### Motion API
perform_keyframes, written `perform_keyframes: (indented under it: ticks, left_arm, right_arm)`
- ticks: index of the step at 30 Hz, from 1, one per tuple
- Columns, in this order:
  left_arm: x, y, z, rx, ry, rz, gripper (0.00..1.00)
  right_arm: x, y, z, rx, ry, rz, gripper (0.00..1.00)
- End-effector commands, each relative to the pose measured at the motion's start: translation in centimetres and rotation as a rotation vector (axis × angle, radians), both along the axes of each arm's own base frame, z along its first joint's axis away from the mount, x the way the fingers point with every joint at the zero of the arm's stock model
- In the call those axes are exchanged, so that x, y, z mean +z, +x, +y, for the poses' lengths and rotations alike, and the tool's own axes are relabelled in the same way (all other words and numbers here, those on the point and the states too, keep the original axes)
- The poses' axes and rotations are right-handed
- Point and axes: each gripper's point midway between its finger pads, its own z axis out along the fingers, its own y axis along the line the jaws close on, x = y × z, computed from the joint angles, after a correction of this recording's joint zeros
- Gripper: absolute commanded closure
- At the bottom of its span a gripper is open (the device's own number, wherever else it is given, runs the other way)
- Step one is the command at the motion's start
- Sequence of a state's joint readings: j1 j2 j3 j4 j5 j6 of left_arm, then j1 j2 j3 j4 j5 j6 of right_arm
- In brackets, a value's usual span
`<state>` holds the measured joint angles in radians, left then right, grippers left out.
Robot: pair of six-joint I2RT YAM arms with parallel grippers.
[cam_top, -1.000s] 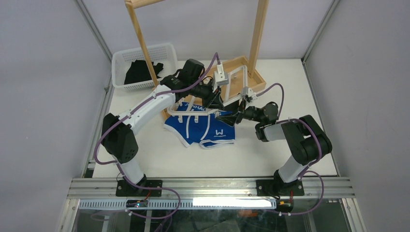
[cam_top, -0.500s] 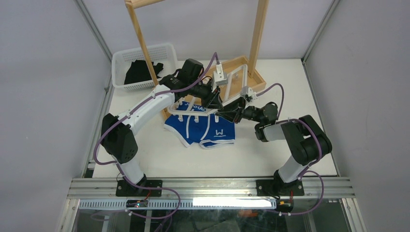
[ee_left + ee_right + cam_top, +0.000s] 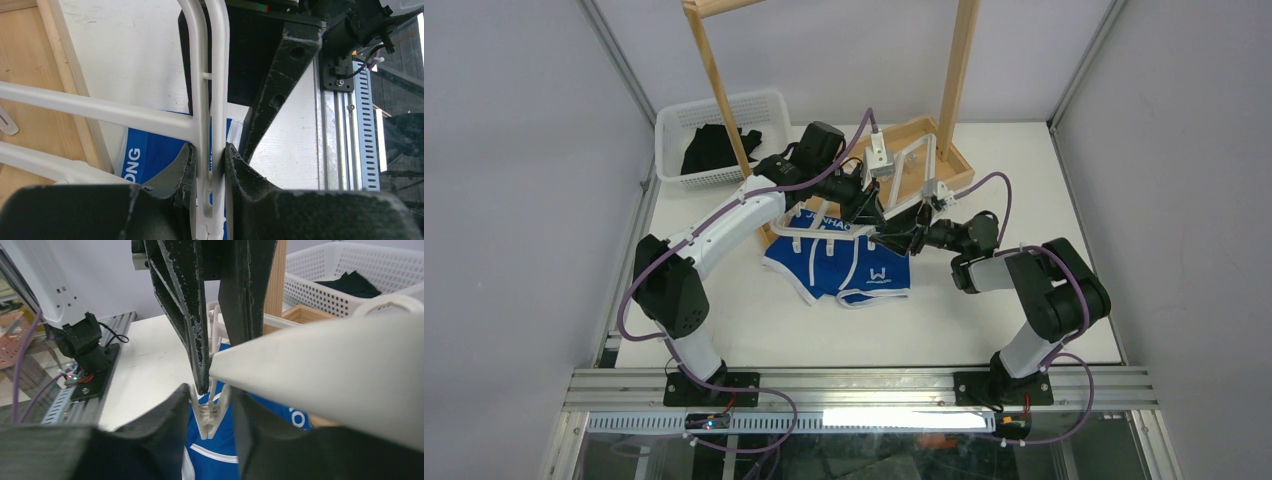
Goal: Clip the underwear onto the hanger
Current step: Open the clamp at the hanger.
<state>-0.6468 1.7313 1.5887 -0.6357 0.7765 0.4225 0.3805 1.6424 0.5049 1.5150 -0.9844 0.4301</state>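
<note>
The blue underwear (image 3: pixel 844 265) lies flat on the table between the arms, its white-lettered waistband toward the back. Above it hangs the white hanger (image 3: pixel 824 231), held by my left gripper (image 3: pixel 869 210). In the left wrist view that gripper (image 3: pixel 209 155) is shut on the hanger's double side bar (image 3: pixel 210 75), with the underwear (image 3: pixel 150 155) below. My right gripper (image 3: pixel 210 400) is shut on a small dangling clip (image 3: pixel 210 417), its fingers pressing the clip's two handles. The clip's tips are together, well above the underwear (image 3: pixel 220 450) and not on the fabric.
A white basket (image 3: pixel 714 140) with a black garment (image 3: pixel 714 150) stands at the back left. The tall wooden rack (image 3: pixel 724 90) rises behind the grippers, and its wooden base (image 3: pixel 954 165) lies at the back right. The left gripper's fingers (image 3: pixel 185 300) hang close in front of the right wrist camera.
My right gripper stayed in place at the clip and closed from open onto its handles. The left gripper kept its hold on the hanger.
</note>
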Motion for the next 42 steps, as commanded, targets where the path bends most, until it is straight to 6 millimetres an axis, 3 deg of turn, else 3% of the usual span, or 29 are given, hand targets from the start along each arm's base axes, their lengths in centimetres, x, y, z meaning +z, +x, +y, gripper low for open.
perform_keyframes:
  ticks: [1, 10, 42]
  left_arm:
    - [3.7, 1.2, -0.2, -0.005, -0.083, -0.155, 1.0]
    - [3.6, 1.2, -0.3, -0.01, -0.085, -0.147, 1.0]
    - [3.8, 1.2, -0.2, -0.004, -0.087, -0.152, 1.0]
  right_arm:
    - [3.0, -0.8, 0.2, 0.037, 0.048, -0.16, 0.56]
    - [2.9, -0.5, 0.5, 0.05, 0.044, -0.159, 0.44]
    - [2.0, -0.5, 0.6, -0.012, 0.048, -0.174, 0.43]
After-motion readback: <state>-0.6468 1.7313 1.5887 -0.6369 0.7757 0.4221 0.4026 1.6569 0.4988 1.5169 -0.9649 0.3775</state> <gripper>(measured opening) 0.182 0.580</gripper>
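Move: The clamp on the hanger is right at the right hand's fingertips, about 1 cm left of the hand point and level with it, with the fingers closed around it. The rail gripped by the left hand is some 2 cm ahead and 3 cm higher; the next clamp is about 6 cm left and 1 cm back. The underwear lies roughly 15 cm below, 7 cm left and 4 cm back. From the left hand, the clamp is about 3 cm back, 3 cm down and straight in line sideways. The right fingers let go of the clamp, spreading from about a quarter to well over half open, most of it at once, while the hand barely shifts: a slight ease back, then about half a centimetre left and half a centimetre down, so that the pads end standing off on either side of the clamp. The left hand stays put and keeps its pinch on the hanger's rail, holding the hanger still above the underwear. ##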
